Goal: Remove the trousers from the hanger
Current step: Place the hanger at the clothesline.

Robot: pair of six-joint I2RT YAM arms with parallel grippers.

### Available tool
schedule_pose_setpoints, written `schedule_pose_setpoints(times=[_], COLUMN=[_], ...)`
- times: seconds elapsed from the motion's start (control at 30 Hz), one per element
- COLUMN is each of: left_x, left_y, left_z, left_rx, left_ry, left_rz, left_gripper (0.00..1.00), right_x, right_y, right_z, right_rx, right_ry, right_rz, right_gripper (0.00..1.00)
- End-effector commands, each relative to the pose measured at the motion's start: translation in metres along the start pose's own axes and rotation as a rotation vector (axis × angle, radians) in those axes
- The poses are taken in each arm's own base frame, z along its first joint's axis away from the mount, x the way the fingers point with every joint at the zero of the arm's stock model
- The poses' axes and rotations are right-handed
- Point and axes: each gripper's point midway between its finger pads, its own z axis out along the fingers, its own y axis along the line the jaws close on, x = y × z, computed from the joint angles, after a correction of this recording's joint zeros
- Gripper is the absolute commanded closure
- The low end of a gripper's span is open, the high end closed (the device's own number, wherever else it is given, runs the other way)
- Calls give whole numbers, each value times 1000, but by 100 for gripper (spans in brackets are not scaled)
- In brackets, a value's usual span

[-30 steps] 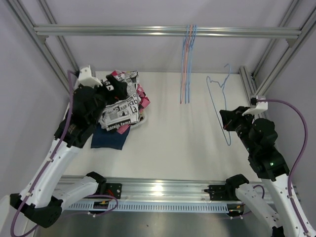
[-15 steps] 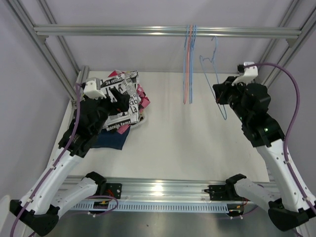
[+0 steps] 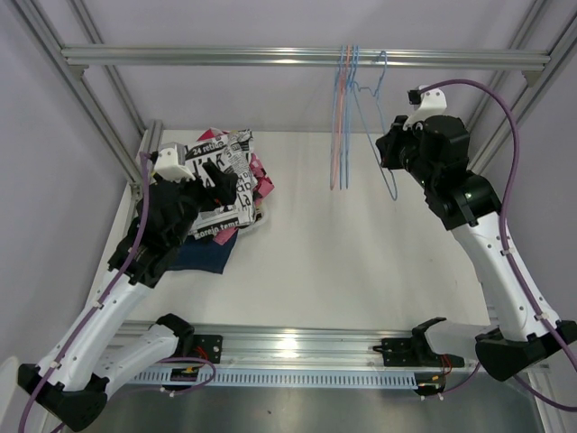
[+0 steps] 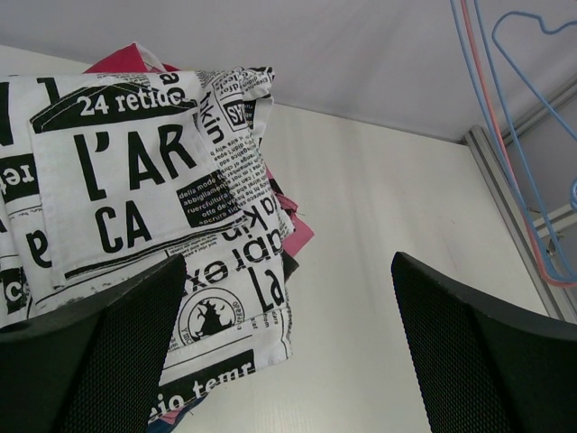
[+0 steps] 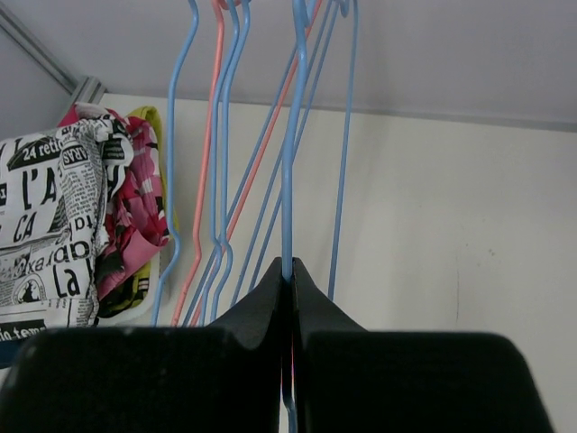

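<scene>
The trousers lie in a pile at the table's back left. The white newspaper-lettered pair (image 3: 224, 185) is on top, over the pink-red pair (image 3: 262, 187) and the navy pair (image 3: 202, 255). The lettered pair also shows in the left wrist view (image 4: 135, 180). A yellow edge (image 5: 146, 122) shows in the right wrist view. I cannot make out the camouflage pair. My left gripper (image 3: 213, 177) is open and empty well above the pile (image 4: 288, 352). My right gripper (image 3: 389, 147) is shut on a bare blue wire hanger (image 3: 377, 108), held up by the rail (image 5: 290, 269).
Several bare blue and pink wire hangers (image 3: 343, 117) hang from the overhead rail (image 3: 225, 56), just left of the held hanger. A white rim (image 3: 259, 219) shows under the pile. Frame posts stand at both back corners.
My right arm has lifted the blue hanger from the right side of the table up and left to the rail. My left gripper has moved down slightly toward the pile.
</scene>
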Motion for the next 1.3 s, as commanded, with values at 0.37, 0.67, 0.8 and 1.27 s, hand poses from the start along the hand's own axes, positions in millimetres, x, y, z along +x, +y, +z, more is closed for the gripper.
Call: schedule_pose_setpoints(times=[0.37, 0.67, 0.8, 1.27], left_x=[-9, -9, -10, -10], left_y=[-3, 3, 5, 5], left_z=[1, 2, 2, 2], left_rx=[9, -16, -25, -27], left_ry=[-31, -38, -42, -40], left_rz=[4, 20, 24, 28], left_gripper=[1, 1, 1, 0], right_x=[-77, -61, -62, -75], right_y=[21, 14, 11, 8], right_z=[-19, -45, -55, -23], right_rx=[-69, -49, -38, -20], right_ry=[-231, -194, -208, -205], right_rz=[19, 31, 24, 2], right_gripper=[100, 100, 100, 100])
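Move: The right hand, shut on the wire of a blue hanger, has its place on the clothesline rail about 8 cm ahead, straight in front and some 14 cm above. The hangers already hung are bunched roughly 6 cm to the left, about 8 cm ahead and 4 cm above. For the idle left hand that spot on the rail is about 12 cm ahead, 33 cm to the right and 18 cm above. Forward and down first, under 2 cm, the right hand then reverses, climbing about 8 cm while backing off some 4–5 cm and tipping its fingers up roughly 10 degrees, which takes the hook higher against the rail. It finishes by easing forward again about 2 cm, fingers still pinching the wire. ##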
